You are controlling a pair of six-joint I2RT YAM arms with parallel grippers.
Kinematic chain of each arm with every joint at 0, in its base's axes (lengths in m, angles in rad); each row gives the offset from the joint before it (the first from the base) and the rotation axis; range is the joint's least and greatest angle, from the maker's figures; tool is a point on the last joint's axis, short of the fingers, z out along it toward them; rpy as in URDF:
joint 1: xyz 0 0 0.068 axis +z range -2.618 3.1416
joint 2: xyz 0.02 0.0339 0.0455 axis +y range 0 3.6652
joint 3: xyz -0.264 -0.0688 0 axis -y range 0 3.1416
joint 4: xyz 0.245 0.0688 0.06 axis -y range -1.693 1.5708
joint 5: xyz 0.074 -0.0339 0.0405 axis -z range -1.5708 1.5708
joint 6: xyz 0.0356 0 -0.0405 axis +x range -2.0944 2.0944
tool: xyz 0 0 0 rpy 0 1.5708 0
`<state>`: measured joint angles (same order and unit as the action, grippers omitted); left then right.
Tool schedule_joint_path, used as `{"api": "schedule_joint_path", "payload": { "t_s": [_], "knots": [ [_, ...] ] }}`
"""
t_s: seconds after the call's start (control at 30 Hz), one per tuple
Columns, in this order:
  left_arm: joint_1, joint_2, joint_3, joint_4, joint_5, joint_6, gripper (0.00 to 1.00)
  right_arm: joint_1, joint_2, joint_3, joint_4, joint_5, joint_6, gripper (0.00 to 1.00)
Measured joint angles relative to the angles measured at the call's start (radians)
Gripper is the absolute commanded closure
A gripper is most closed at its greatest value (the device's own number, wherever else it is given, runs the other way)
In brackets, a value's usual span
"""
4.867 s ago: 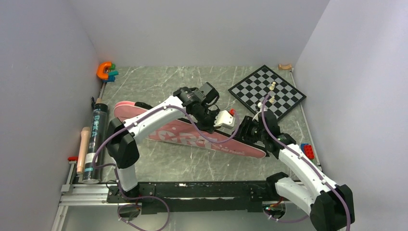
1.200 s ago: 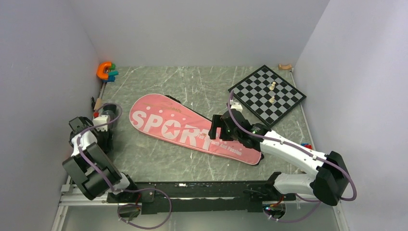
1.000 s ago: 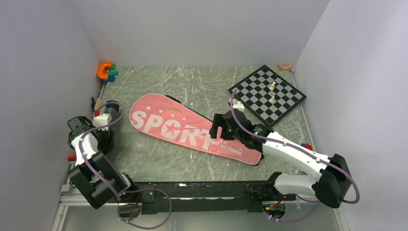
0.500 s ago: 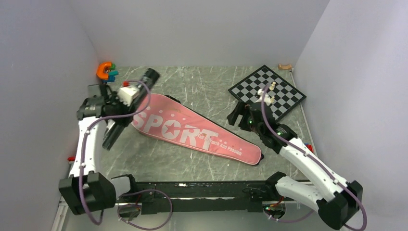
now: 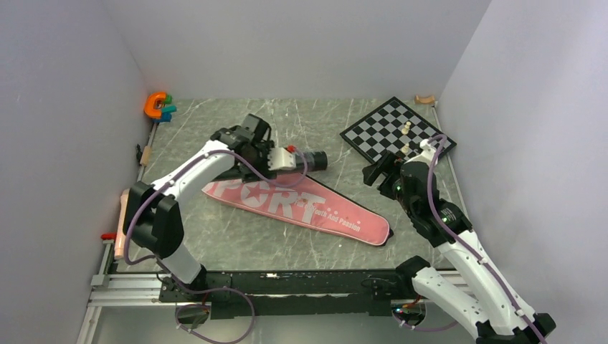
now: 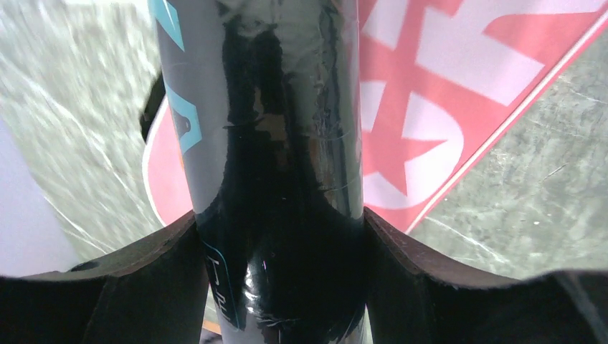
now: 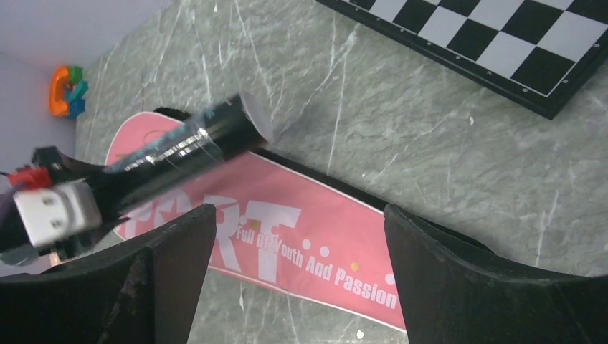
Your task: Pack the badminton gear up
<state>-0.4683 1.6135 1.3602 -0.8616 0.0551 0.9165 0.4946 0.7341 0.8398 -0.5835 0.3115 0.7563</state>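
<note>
A long dark tube point(image 5: 310, 159) hangs level above the wide end of the pink "SPORT" bag point(image 5: 315, 209), its free end pointing right. My left gripper point(image 5: 277, 159) is shut on the tube. In the left wrist view the glossy tube point(image 6: 279, 143) fills the gap between both jaws of the gripper point(image 6: 279, 240), with the bag point(image 6: 466, 86) below. My right gripper point(image 5: 375, 173) hovers open to the right of the bag, near the chessboard. The right wrist view shows its jaws point(image 7: 301, 244) wide apart over the bag point(image 7: 315, 236), with the tube point(image 7: 193, 140) ahead.
A black-and-white chessboard point(image 5: 399, 135) with pale pieces lies at the back right. An orange C-shaped toy point(image 5: 156, 105) sits in the back left corner. A pale wooden stick point(image 5: 122, 223) rests along the left rail. Walls close in on three sides.
My left arm lifted the tube from the left edge and swung it right over the bag. My right arm pulled back off the bag towards the chessboard.
</note>
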Motion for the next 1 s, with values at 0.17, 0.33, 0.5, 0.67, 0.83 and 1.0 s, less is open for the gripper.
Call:
{"api": "schedule_joint_path", "payload": {
  "t_s": [0.17, 0.33, 0.5, 0.67, 0.83, 1.0],
  "knots": [
    [-0.103, 0.022, -0.004, 0.074, 0.006, 0.204, 0.61, -0.024, -0.018, 0.002, -0.014, 0.024, 0.012, 0.11],
    [-0.146, 0.047, -0.032, 0.256, 0.04, 0.38, 0.6, -0.043, -0.012, 0.002, -0.024, 0.035, 0.011, 0.11],
    [-0.171, 0.167, -0.019, 0.378, 0.092, 0.484, 0.6, -0.081, 0.009, 0.002, -0.027, 0.038, 0.004, 0.11],
    [-0.196, 0.275, 0.009, 0.39, 0.148, 0.55, 0.58, -0.121, 0.024, 0.0, -0.026, 0.025, -0.001, 0.11],
    [-0.243, 0.365, 0.134, 0.386, 0.173, 0.568, 0.53, -0.149, 0.024, -0.013, -0.021, 0.008, -0.009, 0.11],
    [-0.29, 0.433, 0.23, 0.36, 0.198, 0.567, 0.46, -0.172, 0.035, -0.036, -0.016, -0.022, -0.025, 0.11]
  ]
}}
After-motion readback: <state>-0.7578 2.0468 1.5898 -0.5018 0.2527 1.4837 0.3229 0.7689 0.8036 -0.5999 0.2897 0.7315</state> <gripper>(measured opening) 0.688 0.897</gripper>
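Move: The left gripper already holds the black shuttlecock tube crossways, some 10 cm above the pink racket bag. The bag's middle lies about 12 cm to this hand's right and 4 cm nearer the base; its narrow end is roughly 40 cm right and 16 cm back, the chessboard some 52 cm right and 16 cm ahead at table level. From the empty right hand, the bag's middle is about 28 cm left, 5 cm ahead and 20 cm down. Carry the tube to the right in the left gripper, some 22 cm and slightly forward, turning it about 50 degrees clockwise so that it swings into line with the bag's far edge; dip about 5 cm midway, then stay low, and keep the grip. Meanwhile ease the open right hand a few centimetres right and down. ##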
